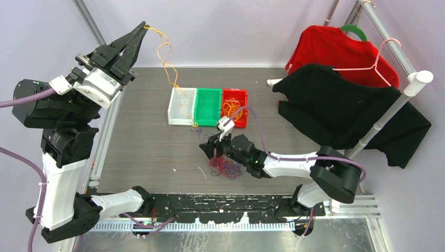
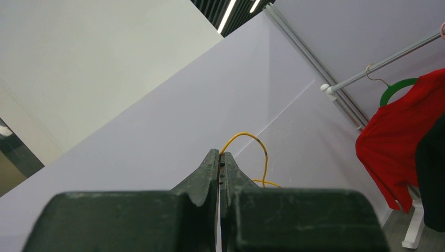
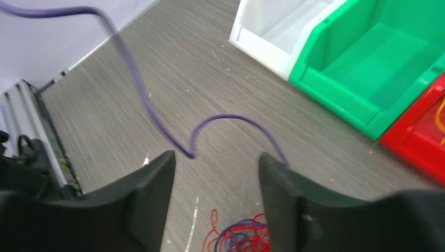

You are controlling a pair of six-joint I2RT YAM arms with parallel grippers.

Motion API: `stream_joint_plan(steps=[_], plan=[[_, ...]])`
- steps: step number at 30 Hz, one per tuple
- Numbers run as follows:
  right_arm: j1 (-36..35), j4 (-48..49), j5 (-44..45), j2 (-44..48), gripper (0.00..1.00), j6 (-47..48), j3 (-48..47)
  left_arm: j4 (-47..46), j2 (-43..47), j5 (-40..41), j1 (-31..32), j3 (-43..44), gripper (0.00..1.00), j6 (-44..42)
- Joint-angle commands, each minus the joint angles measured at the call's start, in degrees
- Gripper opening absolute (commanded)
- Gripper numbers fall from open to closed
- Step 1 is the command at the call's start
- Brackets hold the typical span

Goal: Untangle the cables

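My left gripper (image 1: 145,27) is raised high at the back left, shut on an orange-yellow cable (image 1: 167,58). That cable hangs down in loops to the white bin (image 1: 173,107). In the left wrist view the jaws (image 2: 220,157) are pressed together, with the yellow cable (image 2: 261,149) curling out of their tip. My right gripper (image 1: 209,149) hovers low over the table, open. A red and dark purple clump of cables (image 1: 225,168) lies just under it, on the side nearer me. In the right wrist view the clump (image 3: 244,236) lies between the spread fingers (image 3: 157,184), and a purple strand (image 3: 225,117) arcs past their tips.
White, green (image 1: 208,106) and red (image 1: 240,119) bins stand in a row mid-table; the red one holds orange cables (image 1: 231,108). A clothes rack (image 1: 414,84) with a red shirt (image 1: 336,50) and a black shirt (image 1: 346,107) stands at the right. A lilac arm cable (image 1: 294,156) runs along the right arm.
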State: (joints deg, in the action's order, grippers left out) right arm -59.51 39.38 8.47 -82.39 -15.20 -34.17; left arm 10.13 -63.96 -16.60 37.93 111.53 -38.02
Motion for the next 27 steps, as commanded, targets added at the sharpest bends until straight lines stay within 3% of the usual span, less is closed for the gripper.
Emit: stream_joint_plan(steps=[1, 7, 12, 16, 27], plan=[[0.0, 4.0, 0.9, 4.4, 0.73, -1.2, 0.6, -1.1, 0.2, -1.0, 0.2, 1.2, 0.0, -0.5], [0.1, 1.4, -2.1, 10.2, 0.82, 1.2, 0.3, -1.1, 0.2, -1.5, 0.1, 1.1, 0.0, -0.2], [1.0, -6.7, -7.4, 14.2, 0.82, 3.1, -3.1, -1.0, 0.2, -2.0, 0.2, 1.2, 0.0, 0.1], [2.9, -7.7, -8.3, 16.0, 0.82, 3.8, -3.6, -1.0, 0.2, -2.2, 0.2, 1.2, 0.0, 0.5], [6.7, -9.1, -30.3, 6.7, 0.81, 2.1, -11.6, -0.9, 0.2, -2.4, 0.2, 2.0, 0.0, 0.3]])
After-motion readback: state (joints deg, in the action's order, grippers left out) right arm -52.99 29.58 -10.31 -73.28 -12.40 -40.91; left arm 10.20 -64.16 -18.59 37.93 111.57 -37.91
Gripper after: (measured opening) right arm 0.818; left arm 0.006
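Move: For the right hand, the hanging purple strand just under its knot with the yellow cable is about 5 cm to the left, 1 cm back and 11 cm above. The red-and-purple pile lies some 6 cm back, 6 cm right and 14 cm below; the green box is about 22 cm ahead, 1 cm left and 12 cm below. The left hand has that knot some 43 cm below, 3 cm ahead and 7 cm to its right. With the purple strand hanging between them, the right fingers finish spreading from half to wide open, while the left fingers keep their pinch on the yellow cable, held high and almost still. The right hand climbs about 8 cm alongside the strand towards the knot, easing a couple of centimetres right and back, then swings left again at the top, turning some 10 degrees counter-clockwise. ##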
